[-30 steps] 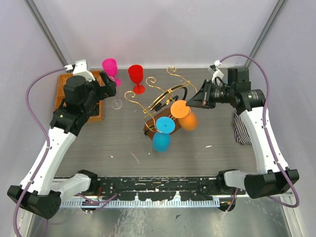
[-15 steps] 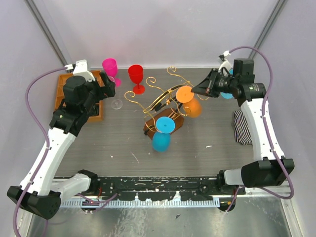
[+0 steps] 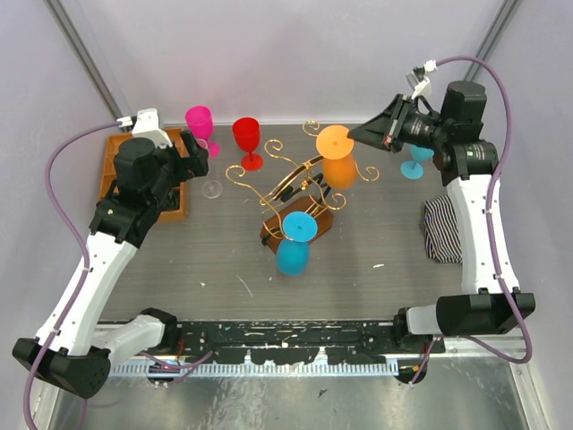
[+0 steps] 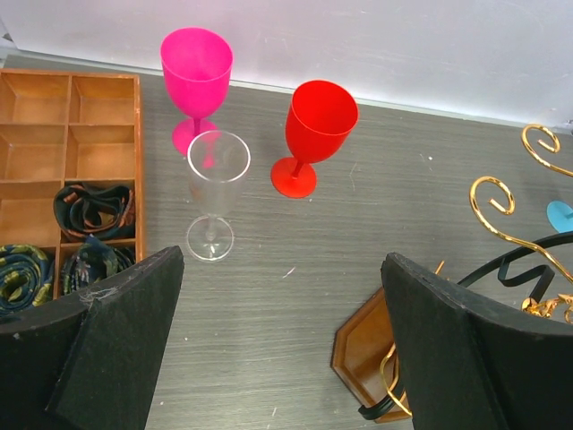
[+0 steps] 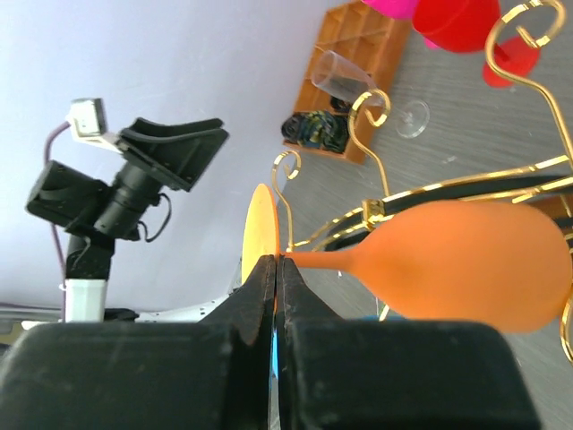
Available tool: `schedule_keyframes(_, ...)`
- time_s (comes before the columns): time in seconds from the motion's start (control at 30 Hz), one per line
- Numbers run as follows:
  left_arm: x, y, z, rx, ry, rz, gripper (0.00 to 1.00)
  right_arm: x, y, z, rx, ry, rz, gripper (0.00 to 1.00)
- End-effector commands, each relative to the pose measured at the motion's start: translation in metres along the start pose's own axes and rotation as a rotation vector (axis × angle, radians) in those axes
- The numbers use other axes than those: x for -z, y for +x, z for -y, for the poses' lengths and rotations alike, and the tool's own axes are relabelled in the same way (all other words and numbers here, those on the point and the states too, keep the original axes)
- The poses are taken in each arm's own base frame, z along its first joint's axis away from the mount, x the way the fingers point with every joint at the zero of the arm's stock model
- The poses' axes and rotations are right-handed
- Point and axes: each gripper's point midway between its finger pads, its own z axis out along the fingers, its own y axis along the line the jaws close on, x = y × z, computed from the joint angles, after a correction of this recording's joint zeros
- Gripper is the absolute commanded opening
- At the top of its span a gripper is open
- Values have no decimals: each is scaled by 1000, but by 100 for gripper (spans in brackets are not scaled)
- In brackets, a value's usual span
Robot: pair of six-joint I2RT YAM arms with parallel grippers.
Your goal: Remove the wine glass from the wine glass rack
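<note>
The wine glass rack (image 3: 288,182) is a gold wire stand on a brown wooden base (image 3: 271,230) at mid table. My right gripper (image 3: 355,137) is shut on the foot of an orange wine glass (image 3: 339,170), held upside down and raised over the rack's right end. In the right wrist view the fingers (image 5: 276,269) pinch the edge of the foot, the orange bowl (image 5: 466,265) lies level, and a gold scroll (image 5: 288,170) stands close by. A blue glass (image 3: 293,255) hangs from the rack's near end. My left gripper (image 3: 194,152) is open and empty, left of the rack.
Pink (image 4: 197,67), red (image 4: 320,116) and clear (image 4: 218,166) glasses stand upright at the back left. An orange compartment tray (image 4: 54,125) holding rolled ties lies at the far left. A cyan glass (image 3: 414,167) and a striped cloth (image 3: 439,229) are at the right.
My right gripper has lifted the orange glass up and toward the back, away from its earlier spot low on the rack's right arm. The left arm has not moved.
</note>
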Motion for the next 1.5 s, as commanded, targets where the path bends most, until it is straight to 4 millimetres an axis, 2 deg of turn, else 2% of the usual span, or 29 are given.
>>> schedule_keyframes(0.0, 4, -7, -1, -10, -2, 27, 98, 15, -32, -65, 177, -164, 99, 1)
schedule_keyframes(0.17, 2, -5, -1, -9, -2, 25, 98, 15, -64, -84, 300, -186, 179, 1)
schedule_keyframes(0.23, 1, -4, -1, -9, -3, 25, 98, 10, -81, -78, 354, -157, 217, 1)
schedule_keyframes(0.3, 0, -4, -1, -9, -2, 23, 98, 0, -99, -59, 421, -97, 253, 1)
schedule_keyframes(0.4, -1, -2, -1, -10, 0, 20, 98, -15, -141, -12, 525, 101, 341, 1)
schedule_keyframes(0.53, -3, -2, -2, -21, -8, 20, 98, -35, -185, 50, 585, 312, 370, 1)
schedule_keyframes(0.63, -5, 0, -6, -38, -23, 14, 98, -52, -207, 106, 654, 505, 367, 0)
schedule_keyframes(0.73, -9, 6, -6, -40, -23, 0, 98, -53, -223, 158, 773, 812, 378, 1)
schedule_keyframes(0.87, -13, 15, -5, -25, -18, -17, 98, -43, -235, 214, 877, 1151, 356, 0)
schedule_keyframes(1.0, -17, 20, -7, -27, -28, -28, 98, -46, -241, 247, 1015, 1349, 329, 0)
schedule_keyframes(1.07, -19, 22, -7, -22, -29, -31, 98, -47, -245, 254, 1053, 1410, 335, 0)
schedule_keyframes(1.2, -22, 27, -8, -19, -35, -41, 98, -53, -233, 289, 1126, 1532, 243, 0)
schedule_keyframes(1.33, -24, 34, -10, -17, -39, -49, 98, -58, -212, 326, 1135, 1601, 143, 0)
schedule_keyframes(1.47, -27, 40, -11, -11, -40, -58, 98, -67, -198, 347, 1143, 1613, 87, 0)
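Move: Out in the far right corner, about 27 cm ahead of the right hand, 25 to its right and 32 below, stands the blue wine glass already set down, the mark for the orange one this hand holds. The rack stands about 10 cm left and 2 ahead, its middle some 24 lower; the striped cloth lies 29 cm right and level with the hand, 40 below. From the left hand the standing blue glass is about 25 cm ahead, 58 right, 27 below. Keeping its shut fingers on the orange glass's stem close to the foot, the right hand first lifts about 9 cm beside the rack, then sweeps some 30 cm forward and 17 right towards the standing blue glass, sinking well below its start. On the way the wrist rolls about 100 degrees, swinging the hanging bowl out to the right. The open, empty left hand sinks about 4 cm. ##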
